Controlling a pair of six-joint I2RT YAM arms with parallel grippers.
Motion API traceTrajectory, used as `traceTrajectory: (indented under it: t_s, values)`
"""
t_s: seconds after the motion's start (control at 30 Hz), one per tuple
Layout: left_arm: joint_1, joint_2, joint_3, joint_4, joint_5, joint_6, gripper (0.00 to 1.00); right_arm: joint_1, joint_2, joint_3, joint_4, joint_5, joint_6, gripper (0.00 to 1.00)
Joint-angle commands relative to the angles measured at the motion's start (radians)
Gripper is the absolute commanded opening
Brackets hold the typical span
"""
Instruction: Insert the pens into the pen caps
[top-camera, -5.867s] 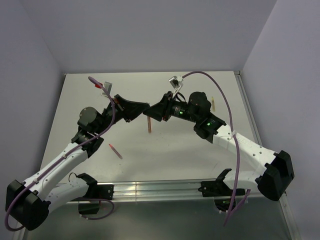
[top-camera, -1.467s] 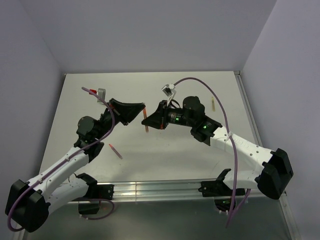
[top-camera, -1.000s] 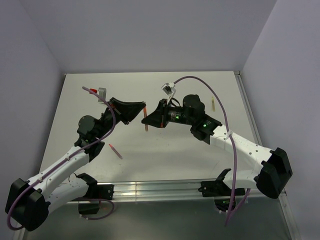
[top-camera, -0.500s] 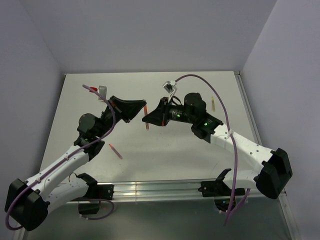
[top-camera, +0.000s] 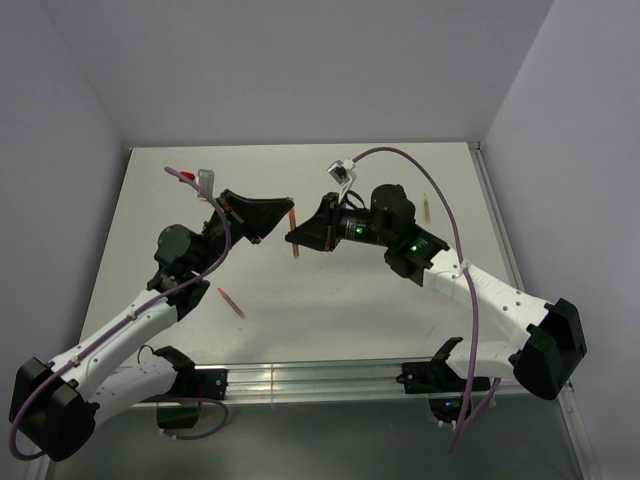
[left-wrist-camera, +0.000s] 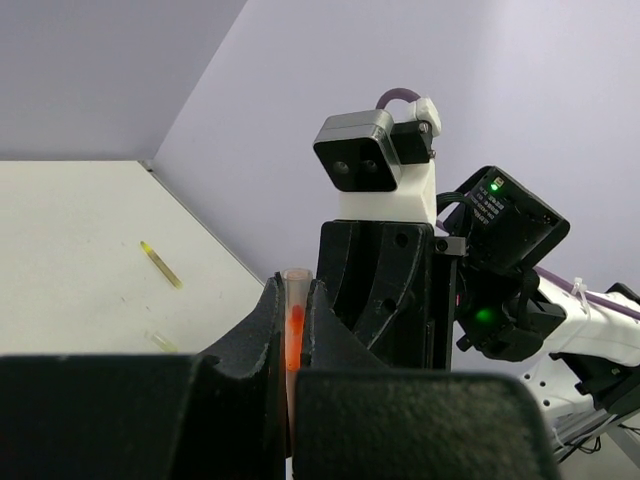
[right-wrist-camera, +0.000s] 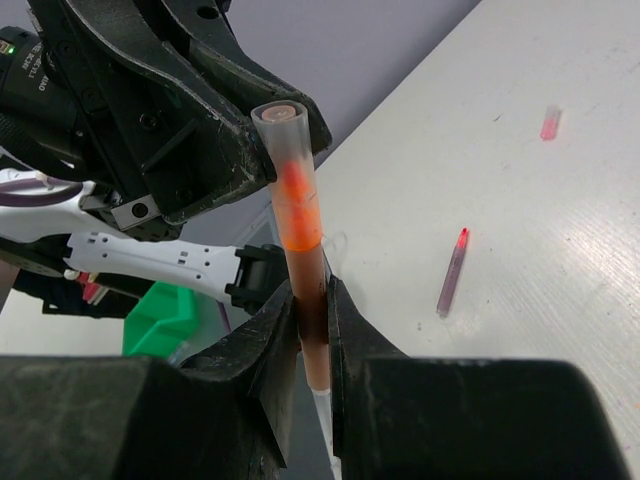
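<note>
My left gripper (top-camera: 287, 213) is shut on a pale translucent pen cap (left-wrist-camera: 296, 318), held upright between its fingertips above the table's middle. My right gripper (top-camera: 297, 238) meets it from the right and is shut on the brown-orange barrel of a pen (right-wrist-camera: 314, 335). The pen's orange tip shows inside the cap (right-wrist-camera: 288, 160), so the two are joined. In the right wrist view the left gripper's black fingers (right-wrist-camera: 235, 130) stand right behind the cap. A second red pen (top-camera: 231, 302) lies on the table below the left arm, also seen as a pen (right-wrist-camera: 452, 272) in the right wrist view.
A yellow-green pen (top-camera: 426, 208) lies at the table's right back, near the wall. A small pink cap (right-wrist-camera: 550, 122) lies far off on the table. A pale stub (left-wrist-camera: 160, 342) lies near the yellow-green pen (left-wrist-camera: 161, 265). A green bin (right-wrist-camera: 165, 315) sits beyond the table edge.
Several seconds ago the two grippers already met at the pen; now its tip sits in the cap. Over the last second both grippers have barely shifted.
</note>
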Motion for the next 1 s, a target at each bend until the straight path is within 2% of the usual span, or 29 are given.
traceTrajectory:
  t_s: [0.0, 0.03, 0.23, 0.33, 0.37, 0.43, 0.47, 0.53, 0.73, 0.97]
  values:
    - [-0.059, -0.014, 0.029, -0.053, 0.186, -0.013, 0.00, -0.079, -0.017, 0.107, 0.116, 0.221, 0.017, 0.00]
    - [-0.058, -0.005, 0.033, -0.057, 0.176, -0.015, 0.00, -0.079, -0.017, 0.110, 0.109, 0.223, 0.014, 0.00]
    - [-0.058, 0.046, 0.099, -0.143, 0.066, -0.015, 0.00, -0.079, -0.017, 0.133, 0.034, 0.255, -0.009, 0.22]
    - [-0.059, 0.083, 0.148, -0.203, -0.009, -0.009, 0.00, -0.079, 0.000, 0.162, -0.025, 0.293, -0.024, 0.38]
    - [-0.056, 0.092, 0.177, -0.212, -0.023, 0.000, 0.00, -0.079, 0.006, 0.185, -0.067, 0.308, -0.035, 0.48]
    - [-0.053, 0.127, 0.208, -0.232, -0.055, -0.003, 0.00, -0.079, 0.021, 0.199, -0.094, 0.345, -0.044, 0.56]
    - [-0.050, 0.141, 0.222, -0.232, -0.054, -0.006, 0.00, -0.079, 0.024, 0.208, -0.109, 0.359, -0.047, 0.63]
    - [-0.038, 0.181, 0.265, -0.249, -0.063, -0.009, 0.00, -0.079, 0.026, 0.213, -0.141, 0.376, -0.060, 0.69]
    - [0.000, 0.288, 0.362, -0.349, -0.110, -0.006, 0.00, -0.080, 0.001, 0.206, -0.217, 0.457, -0.084, 0.77]
    - [0.031, 0.429, 0.532, -0.606, -0.301, 0.071, 0.00, -0.080, -0.078, 0.163, -0.259, 0.537, -0.106, 0.82]
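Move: The orange pen with its cap already on hangs between the two hands. Its middle is about 3 cm behind and 5 cm below the left hand, whose fingers hold the cap end, and it sits right at the right hand's fingers, which grip the barrel. The pink pen lies on the table some 4 cm back and 18 cm left of the left hand; the yellow pen is about 32 cm ahead and 37 cm right of the right hand. The tabletop is 30-odd cm below. The right fingers let go of the orange pen's barrel, opening wide after a short rise in step with the left hand; the right hand goes forward about 9 cm and pulls off to its right, swinging roughly 30 degrees clockwise. The left keeps its pinch on the cap end and carries the pen forward, with growing speed and finally downward, over the open table, fingers tipping down. ##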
